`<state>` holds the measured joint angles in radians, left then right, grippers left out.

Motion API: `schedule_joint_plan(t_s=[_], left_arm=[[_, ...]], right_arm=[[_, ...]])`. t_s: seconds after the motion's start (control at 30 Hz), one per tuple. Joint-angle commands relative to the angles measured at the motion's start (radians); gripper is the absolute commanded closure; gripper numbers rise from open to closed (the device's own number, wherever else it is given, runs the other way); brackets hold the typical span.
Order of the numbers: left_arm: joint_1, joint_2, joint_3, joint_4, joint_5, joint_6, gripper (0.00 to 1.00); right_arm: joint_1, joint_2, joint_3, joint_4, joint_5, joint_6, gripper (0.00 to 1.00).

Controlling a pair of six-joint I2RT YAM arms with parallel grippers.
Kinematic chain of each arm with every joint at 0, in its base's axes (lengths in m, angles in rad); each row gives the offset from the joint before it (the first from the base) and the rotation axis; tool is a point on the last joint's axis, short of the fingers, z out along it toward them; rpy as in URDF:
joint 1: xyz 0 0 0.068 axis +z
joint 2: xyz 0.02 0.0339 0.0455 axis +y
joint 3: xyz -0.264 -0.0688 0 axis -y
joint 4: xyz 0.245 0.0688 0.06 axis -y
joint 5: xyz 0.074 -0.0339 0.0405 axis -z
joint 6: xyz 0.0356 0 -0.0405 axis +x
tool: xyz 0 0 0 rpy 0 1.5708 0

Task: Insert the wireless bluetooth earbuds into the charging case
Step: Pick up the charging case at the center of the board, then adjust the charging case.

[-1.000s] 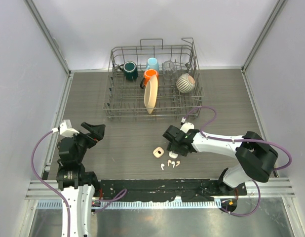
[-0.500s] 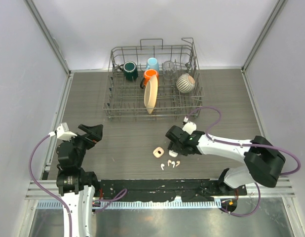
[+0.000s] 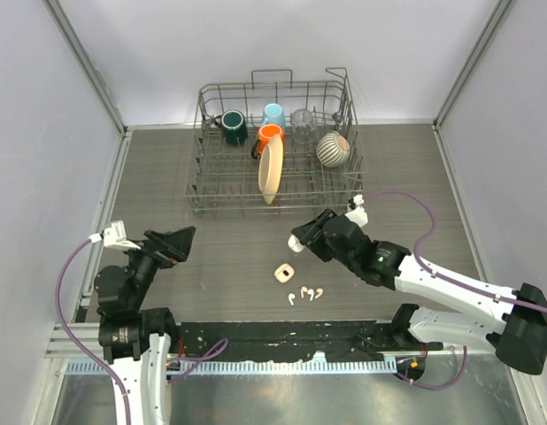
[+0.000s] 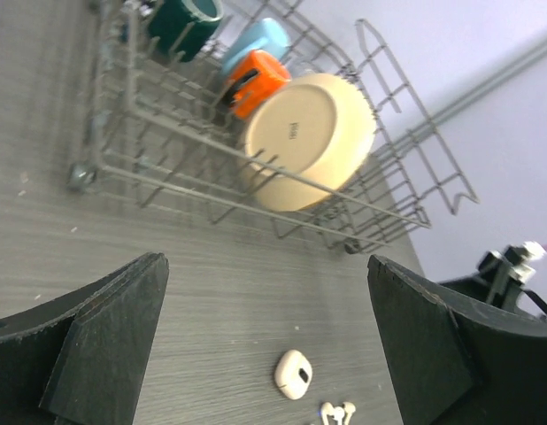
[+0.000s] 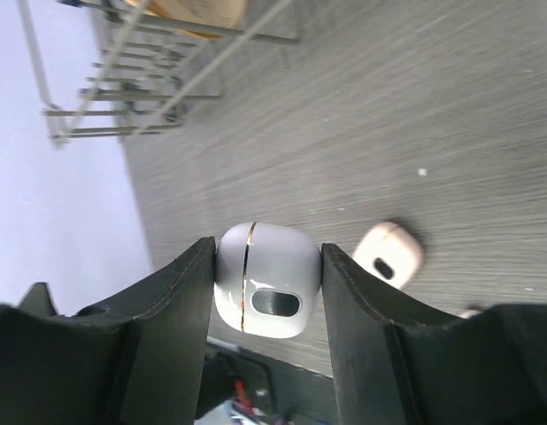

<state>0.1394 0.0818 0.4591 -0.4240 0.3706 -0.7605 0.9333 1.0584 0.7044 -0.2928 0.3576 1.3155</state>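
My right gripper (image 5: 266,266) is shut on a white rounded charging case (image 5: 266,282) and holds it above the table; a thin gold seam and a dark oval slot show on the case. From above, the right gripper (image 3: 300,239) hovers just behind a second, cream case (image 3: 284,273) lying on the table, which the wrist views also show as a small cream case (image 5: 389,254) (image 4: 294,374). Four tiny white earbuds (image 3: 306,292) (image 4: 337,413) lie loose just in front of it. My left gripper (image 3: 181,241) (image 4: 266,266) is open and empty, well left of them.
A wire dish rack (image 3: 196,190) stands at the back with a dark green mug (image 3: 232,127), a blue cup (image 3: 273,115), an orange mug (image 3: 269,135), a cream bowl on edge (image 3: 270,173), a glass (image 3: 303,122) and a striped bowl (image 3: 332,149). White walls close both sides.
The right arm has swung its elbow out to the right and lifted the gripper with the case back from the earbuds. The left gripper has shifted slightly right.
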Motion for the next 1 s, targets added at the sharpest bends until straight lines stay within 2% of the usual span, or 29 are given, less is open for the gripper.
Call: schedule_joint_plan(t_s=[0.0,0.13,0.27,0.43,0.77,0.87,0.97], left_arm=[[0.003,-0.019,0.093,0.120,0.172,-0.023,0.00],[0.005,-0.030,0.090,0.206,0.208,-0.071,0.01],[0.005,-0.050,0.024,0.329,0.223,-0.167,0.01],[0.005,-0.033,-0.042,0.419,0.223,-0.209,0.02],[-0.003,0.214,0.031,0.401,0.191,-0.131,0.02],[-0.044,0.297,0.096,0.387,0.156,-0.096,0.02],[-0.165,0.404,0.185,0.386,0.065,-0.039,0.01]], right_arm=[[0.004,-0.063,0.003,0.165,0.047,0.105,0.99],[0.004,-0.071,0.032,0.202,0.083,0.139,0.99],[0.004,-0.048,0.066,0.228,0.092,0.172,0.99],[0.004,-0.037,0.020,0.332,0.069,0.241,0.99],[0.004,-0.026,0.043,0.299,0.139,0.223,0.99],[0.002,-0.023,0.055,0.272,0.164,0.205,0.99],[-0.001,-0.020,0.095,0.242,0.187,0.186,0.99]])
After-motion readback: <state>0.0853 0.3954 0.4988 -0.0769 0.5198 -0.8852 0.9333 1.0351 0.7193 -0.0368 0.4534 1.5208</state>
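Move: The white charging case is already pinched in the right fingers, clear of the table; the open left gripper it is being brought towards lies about 26 cm to the right hand's left, 3 cm back and 9 cm higher. From the right hand, the cream case is 2 cm back, 4 cm left and 14 cm below, the earbuds 8 cm back, 2 cm left and 15 cm below. The held case lies about 26 cm right of the left hand, 3 cm ahead and 9 cm below. Keeping its pinch on the white charging case, the right hand lifts it about 8 cm more, easing some 3 cm forward and a little left towards the left gripper, and rolls about 20 degrees so that its left side rises, the climb dying out over the last few tenths. The left gripper, still wide open and empty, first rises about 7 cm while drawing back and to the right, then reaches forward some 6 cm while sinking about 3, turning roughly 10 degrees clockwise overall and closing part of the gap to the held case. ##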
